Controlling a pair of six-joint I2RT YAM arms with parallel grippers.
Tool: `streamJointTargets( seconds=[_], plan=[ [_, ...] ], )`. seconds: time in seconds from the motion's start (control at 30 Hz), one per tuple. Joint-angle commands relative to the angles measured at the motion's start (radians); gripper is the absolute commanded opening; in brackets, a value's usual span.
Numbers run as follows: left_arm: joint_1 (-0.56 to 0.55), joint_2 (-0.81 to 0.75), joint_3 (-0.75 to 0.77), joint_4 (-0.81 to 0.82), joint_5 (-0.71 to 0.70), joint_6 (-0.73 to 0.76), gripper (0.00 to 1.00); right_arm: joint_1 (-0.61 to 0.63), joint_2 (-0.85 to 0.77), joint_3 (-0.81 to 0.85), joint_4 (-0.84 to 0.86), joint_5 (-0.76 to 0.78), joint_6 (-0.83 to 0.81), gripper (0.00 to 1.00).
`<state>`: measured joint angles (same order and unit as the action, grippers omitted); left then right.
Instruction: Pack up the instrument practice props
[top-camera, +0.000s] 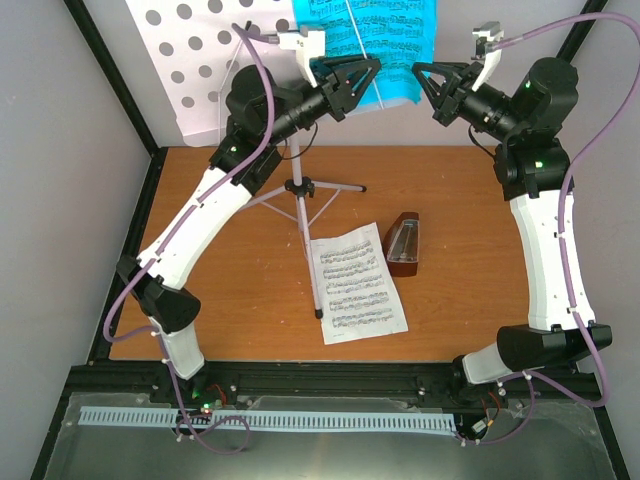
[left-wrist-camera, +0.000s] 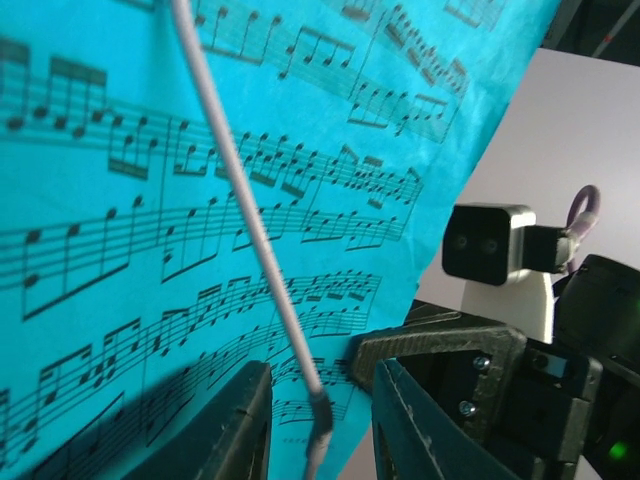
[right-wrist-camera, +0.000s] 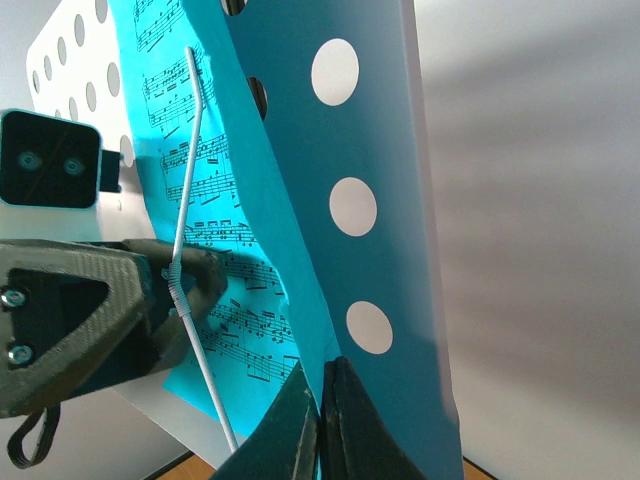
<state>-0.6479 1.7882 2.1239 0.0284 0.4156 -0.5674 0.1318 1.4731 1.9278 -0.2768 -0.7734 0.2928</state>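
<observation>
The white tripod music stand (top-camera: 300, 186) is upright at the back, its hole-punched desk (top-camera: 200, 50) facing me. The blue music sheet (top-camera: 390, 40) lies on the desk under a thin white wire holder (left-wrist-camera: 250, 230). My left gripper (left-wrist-camera: 320, 425) is open, its jaws on either side of the wire's lower end without touching it. My right gripper (right-wrist-camera: 322, 400) is shut on the blue sheet's (right-wrist-camera: 230, 230) right edge, and that edge is bent away from the desk. On the table lie the white music sheet (top-camera: 357, 285) and, beside it, the brown metronome (top-camera: 403, 245).
The stand's thin legs (top-camera: 318, 290) spread across the wooden table (top-camera: 230, 320) toward the white sheet. Both grippers (top-camera: 368, 72) (top-camera: 418, 70) are close together, high at the desk. Black frame rails (top-camera: 130, 240) edge the table on the left and front.
</observation>
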Motion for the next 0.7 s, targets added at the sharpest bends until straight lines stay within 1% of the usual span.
streamJointTargets(
  seconds=[0.0,0.17,0.23,0.3,0.43,0.57,0.67],
  plan=[
    [0.005,0.017,0.044,0.029,-0.004,0.014,0.28,0.006,0.001,0.026,0.009,0.003,0.01,0.03],
    [0.007,0.02,0.045,0.035,0.0,0.043,0.1,0.005,0.018,0.073,-0.052,0.056,0.031,0.03],
    [0.007,0.019,0.042,0.031,-0.009,0.064,0.06,0.005,0.006,0.061,-0.054,0.081,0.034,0.03],
    [0.007,0.019,0.04,0.025,-0.027,0.081,0.02,0.005,-0.012,0.047,-0.062,0.138,0.034,0.03],
    [0.007,0.022,0.041,0.024,-0.022,0.113,0.0,-0.004,-0.038,0.032,-0.094,0.251,0.026,0.03],
    [0.007,0.018,0.041,0.023,0.004,0.143,0.0,-0.02,-0.075,-0.012,-0.078,0.333,0.044,0.03],
    [0.007,0.018,0.043,0.018,-0.005,0.141,0.0,-0.039,-0.126,-0.068,-0.054,0.415,0.053,0.03]
  ],
)
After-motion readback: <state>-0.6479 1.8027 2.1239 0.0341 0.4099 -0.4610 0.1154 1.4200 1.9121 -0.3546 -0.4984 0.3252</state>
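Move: The page rod of the music stand already runs between the left hand's open fingertips, within about 1 cm of them and some 6 cm to the right hand's left, at its height. The right hand already pinches the right edge of the blue sheet, whose middle lies roughly 7 cm left, 5 cm ahead and 3 cm up; it is straight ahead of the left hand, 5 cm out. The perforated panel is about 18 cm left of the left hand, 4 cm ahead. The left hand eases under a centimetre down and forward, shuts its fingers on the page rod and keeps it pinched there, its wrist turning only slightly. Once they are nearly shut the right hand, keeping its pinch on the blue sheet's edge, draws the sheet along behind the rod, first a couple of centimetres forward and then rightward, about 4 cm in all and quickening, turning some 15 degrees clockwise away from the left hand. ##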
